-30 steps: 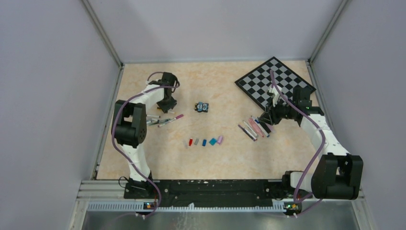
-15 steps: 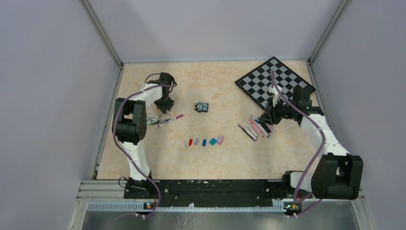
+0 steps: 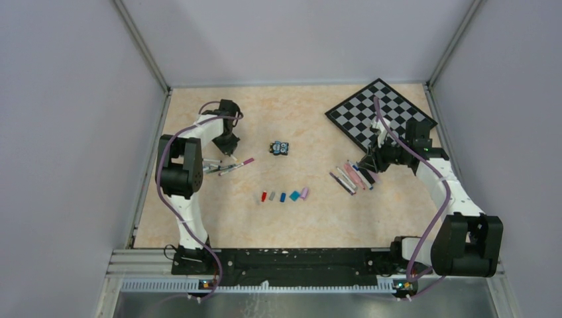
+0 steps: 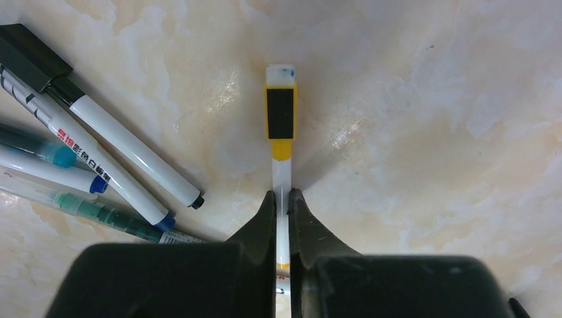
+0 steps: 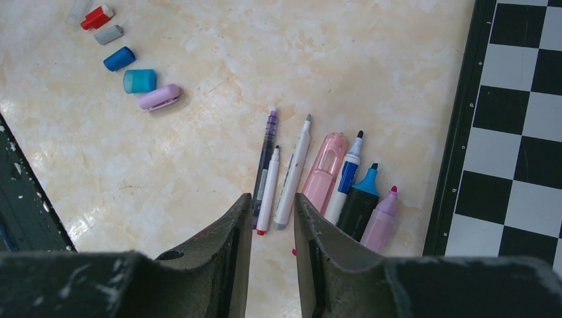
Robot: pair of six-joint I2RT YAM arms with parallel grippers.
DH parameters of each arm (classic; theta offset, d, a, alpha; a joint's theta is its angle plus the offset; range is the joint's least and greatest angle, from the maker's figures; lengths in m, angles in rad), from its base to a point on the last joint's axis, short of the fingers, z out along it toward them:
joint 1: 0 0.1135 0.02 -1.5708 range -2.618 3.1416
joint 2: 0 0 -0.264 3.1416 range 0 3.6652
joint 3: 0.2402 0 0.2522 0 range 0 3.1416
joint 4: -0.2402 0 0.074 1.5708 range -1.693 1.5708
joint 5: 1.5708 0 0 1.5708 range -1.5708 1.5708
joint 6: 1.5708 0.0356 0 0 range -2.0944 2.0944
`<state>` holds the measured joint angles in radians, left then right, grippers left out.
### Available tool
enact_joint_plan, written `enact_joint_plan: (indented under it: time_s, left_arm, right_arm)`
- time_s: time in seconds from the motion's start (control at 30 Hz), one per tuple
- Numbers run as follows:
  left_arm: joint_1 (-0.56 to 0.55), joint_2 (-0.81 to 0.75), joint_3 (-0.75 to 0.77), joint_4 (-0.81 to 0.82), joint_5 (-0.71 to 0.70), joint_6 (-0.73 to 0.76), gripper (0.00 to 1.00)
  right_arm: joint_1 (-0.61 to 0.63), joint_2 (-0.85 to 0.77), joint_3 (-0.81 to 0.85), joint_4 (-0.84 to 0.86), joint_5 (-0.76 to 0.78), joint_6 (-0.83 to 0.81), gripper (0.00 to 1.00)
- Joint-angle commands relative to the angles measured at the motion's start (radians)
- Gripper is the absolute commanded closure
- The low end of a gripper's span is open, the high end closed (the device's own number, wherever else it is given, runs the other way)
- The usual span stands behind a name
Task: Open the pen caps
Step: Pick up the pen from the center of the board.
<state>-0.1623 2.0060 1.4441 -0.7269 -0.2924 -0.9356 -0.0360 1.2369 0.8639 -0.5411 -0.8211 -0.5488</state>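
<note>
My left gripper is shut on a thin white pen that points away from it over the table. This pen carries a yellow cap with a black label. In the top view the left gripper hovers just beyond a loose pile of pens. My right gripper is open, nothing between its fingers, above a row of uncapped pens and markers. Loose pen caps in red, grey, blue, teal and pink lie in a line; in the top view these caps sit mid-table.
A chessboard lies at the back right, its edge close beside the markers. A small black-blue toy block sits near the centre. White markers and teal pens lie left of the held pen. Grey walls enclose the table.
The left gripper's jaws have closed on the white pen and the wrist has shifted slightly left. The right arm has stayed still.
</note>
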Motion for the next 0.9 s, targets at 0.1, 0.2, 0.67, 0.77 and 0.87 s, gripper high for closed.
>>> enact_joint_plan:
  time_s: [0.1, 0.2, 0.67, 0.77, 0.87]
  left_arm:
    - [0.008, 0.0, 0.029, 0.046, 0.026, 0.068, 1.0]
    - [0.007, -0.044, 0.022, 0.084, 0.033, 0.108, 1.0]
    - [0.007, -0.55, -0.469, 0.665, 0.394, 0.289, 1.0]
    - [0.007, -0.662, -0.636, 0.904, 0.615, 0.294, 1.0]
    - [0.007, -0.733, -0.813, 1.217, 0.795, 0.2, 1.0]
  right_arm:
    - [-0.006, -0.029, 0.006, 0.006, -0.017, -0.019, 0.72]
    - [-0.005, -0.031, 0.006, 0.006, -0.021, -0.018, 0.72]
    - [-0.006, -0.041, -0.003, 0.005, -0.079, -0.022, 0.72]
    - [-0.005, -0.054, -0.015, 0.008, -0.136, -0.027, 0.72]
    - [-0.005, -0.072, -0.039, 0.024, -0.219, -0.023, 0.72]
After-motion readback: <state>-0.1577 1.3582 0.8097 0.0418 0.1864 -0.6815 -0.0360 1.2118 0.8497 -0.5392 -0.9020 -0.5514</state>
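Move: The yellow-capped pen is already between the left fingers, its middle 1 cm ahead and 1 cm left of them. It will go towards the right gripper, about 47 cm right, 13 cm back and 12 cm higher. The magenta-capped pen lies about 4 cm back and 1 cm right of the left hand, the owl-faced block 18 cm right and 3 cm ahead. From the right hand, the yellow-capped pen is roughly 47 cm left, 13 cm ahead and 12 cm below. Keep the left fingers shut on the pen's white barrel and ease forward about a centimetre, then lift it some 12 cm off the table, drawing right towards the right gripper and slightly back, faster as you rise. Tip the fingers up and turn them clockwise, about 50 degrees in all, until they point mostly forward and a little right. ##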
